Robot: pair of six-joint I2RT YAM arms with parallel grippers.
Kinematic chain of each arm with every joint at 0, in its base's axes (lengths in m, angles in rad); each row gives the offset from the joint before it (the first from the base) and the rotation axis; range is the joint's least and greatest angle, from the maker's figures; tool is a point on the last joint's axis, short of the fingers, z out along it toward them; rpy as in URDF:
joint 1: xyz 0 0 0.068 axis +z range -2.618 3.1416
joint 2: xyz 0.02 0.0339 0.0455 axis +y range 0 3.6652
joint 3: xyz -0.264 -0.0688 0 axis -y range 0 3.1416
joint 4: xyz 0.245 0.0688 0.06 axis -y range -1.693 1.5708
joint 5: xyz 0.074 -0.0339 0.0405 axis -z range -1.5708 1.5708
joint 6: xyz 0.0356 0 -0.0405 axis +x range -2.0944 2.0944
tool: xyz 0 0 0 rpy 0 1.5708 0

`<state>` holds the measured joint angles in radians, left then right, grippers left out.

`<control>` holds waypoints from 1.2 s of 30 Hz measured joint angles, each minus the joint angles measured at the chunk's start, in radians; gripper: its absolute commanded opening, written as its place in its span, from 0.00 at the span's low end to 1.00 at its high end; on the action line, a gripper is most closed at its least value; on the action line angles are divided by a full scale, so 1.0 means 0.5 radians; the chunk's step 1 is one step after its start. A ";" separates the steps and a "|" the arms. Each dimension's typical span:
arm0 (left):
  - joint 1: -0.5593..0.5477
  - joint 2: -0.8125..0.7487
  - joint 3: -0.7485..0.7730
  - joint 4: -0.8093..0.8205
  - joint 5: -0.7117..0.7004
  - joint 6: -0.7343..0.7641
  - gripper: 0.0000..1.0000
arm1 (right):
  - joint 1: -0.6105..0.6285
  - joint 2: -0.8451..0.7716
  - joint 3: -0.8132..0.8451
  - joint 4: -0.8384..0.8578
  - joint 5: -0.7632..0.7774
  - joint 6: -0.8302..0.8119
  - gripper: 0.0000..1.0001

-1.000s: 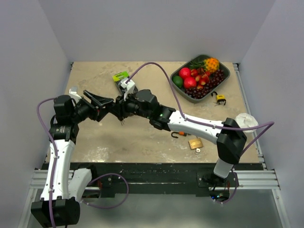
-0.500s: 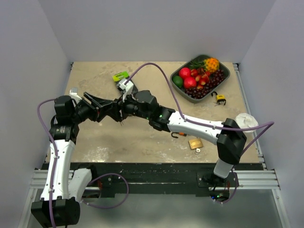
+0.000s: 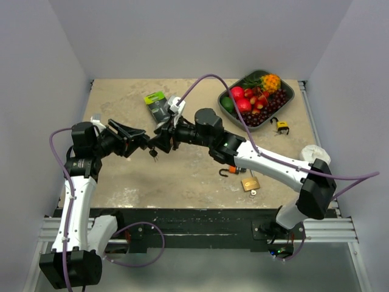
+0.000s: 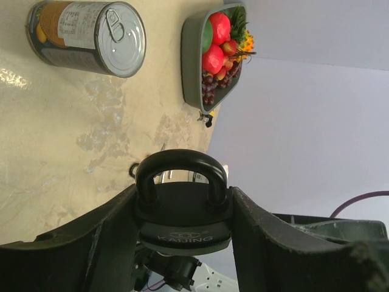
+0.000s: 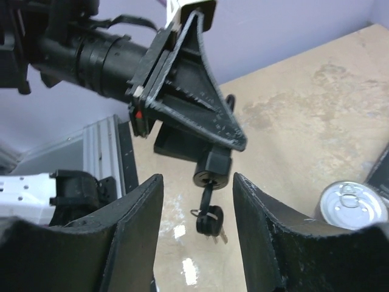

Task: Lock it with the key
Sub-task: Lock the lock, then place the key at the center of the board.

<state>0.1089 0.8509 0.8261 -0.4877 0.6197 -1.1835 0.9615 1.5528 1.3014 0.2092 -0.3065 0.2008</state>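
A black padlock (image 4: pixel 182 213) with its shackle up is clamped between the fingers of my left gripper (image 4: pixel 182 222), held in the air above the table's left half (image 3: pixel 148 145). A key (image 5: pixel 207 193) sticks in the lock's cylinder (image 5: pixel 212 170), and a small bunch of keys (image 3: pixel 154 154) hangs from it. My right gripper (image 5: pixel 197 210) is open just right of the lock, its fingers (image 5: pixel 137 231) either side of the hanging key without touching it. It faces the left gripper (image 3: pixel 137 141) closely.
A tin can (image 3: pixel 159 109) stands behind the grippers. A grey tray (image 3: pixel 288 101) of fruit stands at the back right. A yellow padlock (image 3: pixel 281 126), a brass padlock (image 3: pixel 250 183), an orange-and-black hooked item (image 3: pixel 228 172) and a white cup (image 3: pixel 316 155) sit on the right.
My right gripper has opened, let go of the key and drawn back to the right. The key stays in the lock. The left gripper still holds the padlock in place.
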 measured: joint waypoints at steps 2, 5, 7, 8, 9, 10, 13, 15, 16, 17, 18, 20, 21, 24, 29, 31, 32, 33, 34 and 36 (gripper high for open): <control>0.000 0.000 0.000 0.000 0.000 0.000 0.00 | 0.005 0.012 0.000 -0.018 -0.036 0.000 0.51; 0.000 0.001 0.000 0.000 -0.001 0.003 0.00 | 0.017 0.070 0.000 -0.031 -0.074 0.010 0.50; 0.000 0.002 0.000 0.000 -0.001 0.005 0.00 | 0.017 0.129 0.000 -0.043 -0.095 0.018 0.47; 0.000 0.002 0.000 0.000 -0.001 0.006 0.00 | 0.016 0.158 0.000 -0.054 -0.101 0.020 0.44; 0.000 0.002 0.000 0.000 0.000 0.009 0.00 | 0.016 0.184 0.000 -0.066 -0.105 0.023 0.38; 0.000 0.002 0.000 0.001 0.000 0.016 0.00 | 0.016 0.209 0.000 -0.079 -0.105 0.028 0.35; 0.000 0.002 -0.001 0.002 0.000 0.020 0.00 | 0.016 0.221 0.000 -0.094 -0.105 0.029 0.16; 0.000 0.002 -0.007 0.006 -0.001 0.032 0.00 | 0.016 0.220 0.000 -0.086 -0.109 0.031 0.06; 0.000 0.003 -0.010 0.005 -0.001 0.033 0.00 | 0.016 0.219 0.000 -0.086 -0.107 0.032 0.00; 0.000 0.003 -0.011 0.001 -0.004 0.035 0.00 | 0.016 0.219 0.000 -0.089 -0.102 0.034 0.00; 0.000 0.003 -0.011 -0.001 -0.008 0.037 0.00 | 0.015 0.219 0.000 -0.092 -0.098 0.038 0.00; 0.000 0.003 -0.011 0.001 -0.009 0.038 0.00 | 0.011 0.219 0.000 -0.096 -0.093 0.041 0.00; 0.000 0.003 -0.011 -0.002 -0.012 0.041 0.00 | 0.011 0.219 -0.001 -0.098 -0.092 0.040 0.00; 0.006 0.011 -0.011 -0.002 -0.014 0.050 0.00 | 0.012 0.214 -0.018 -0.087 -0.082 0.043 0.00; 0.011 0.143 0.027 -0.028 0.005 0.115 0.00 | 0.014 0.164 -0.143 -0.021 -0.014 0.063 0.00; 0.018 0.223 0.063 -0.037 0.022 0.149 0.00 | 0.013 0.137 -0.195 0.002 0.025 0.079 0.00; 0.028 0.271 0.092 -0.042 0.031 0.178 0.00 | 0.013 0.117 -0.222 0.005 0.047 0.089 0.00; 0.042 0.310 0.124 -0.047 0.009 0.214 0.00 | 0.011 0.083 -0.255 -0.008 0.055 0.092 0.00; 0.051 0.348 0.155 -0.039 -0.057 0.244 0.00 | 0.008 0.037 -0.298 -0.033 0.047 0.098 0.00; 0.146 0.427 0.216 -0.011 -0.158 0.320 0.00 | 0.013 -0.047 -0.362 -0.053 0.044 0.107 0.00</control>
<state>0.1818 1.0645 0.9340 -0.4931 0.5407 -1.0233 0.9680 1.5295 1.1202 0.1825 -0.2844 0.2543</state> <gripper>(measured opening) 0.598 0.037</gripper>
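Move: The black-headed key sits in the padlock held by the left hand. From the open right hand it lies about 6 cm below and 2 cm to the left, neither ahead nor back. The padlock is roughly 5 cm to the right hand's left and 3 cm down; the tin can stands some 10 cm ahead, 2 cm to the right and 20 cm down. From the left hand the key is about 2 cm back, 3 cm right and 4 cm lower. Down about 6 cm and slightly left beside the padlock, the right hand sinks to the key and shuts its fingers on the head. It then draws the key off to the right, some 3 cm, and a little lower and back. The left hand keeps hold of the padlock and, near the end, moves about 6 cm forward and left, away from the key, sinking and rolling slightly. ##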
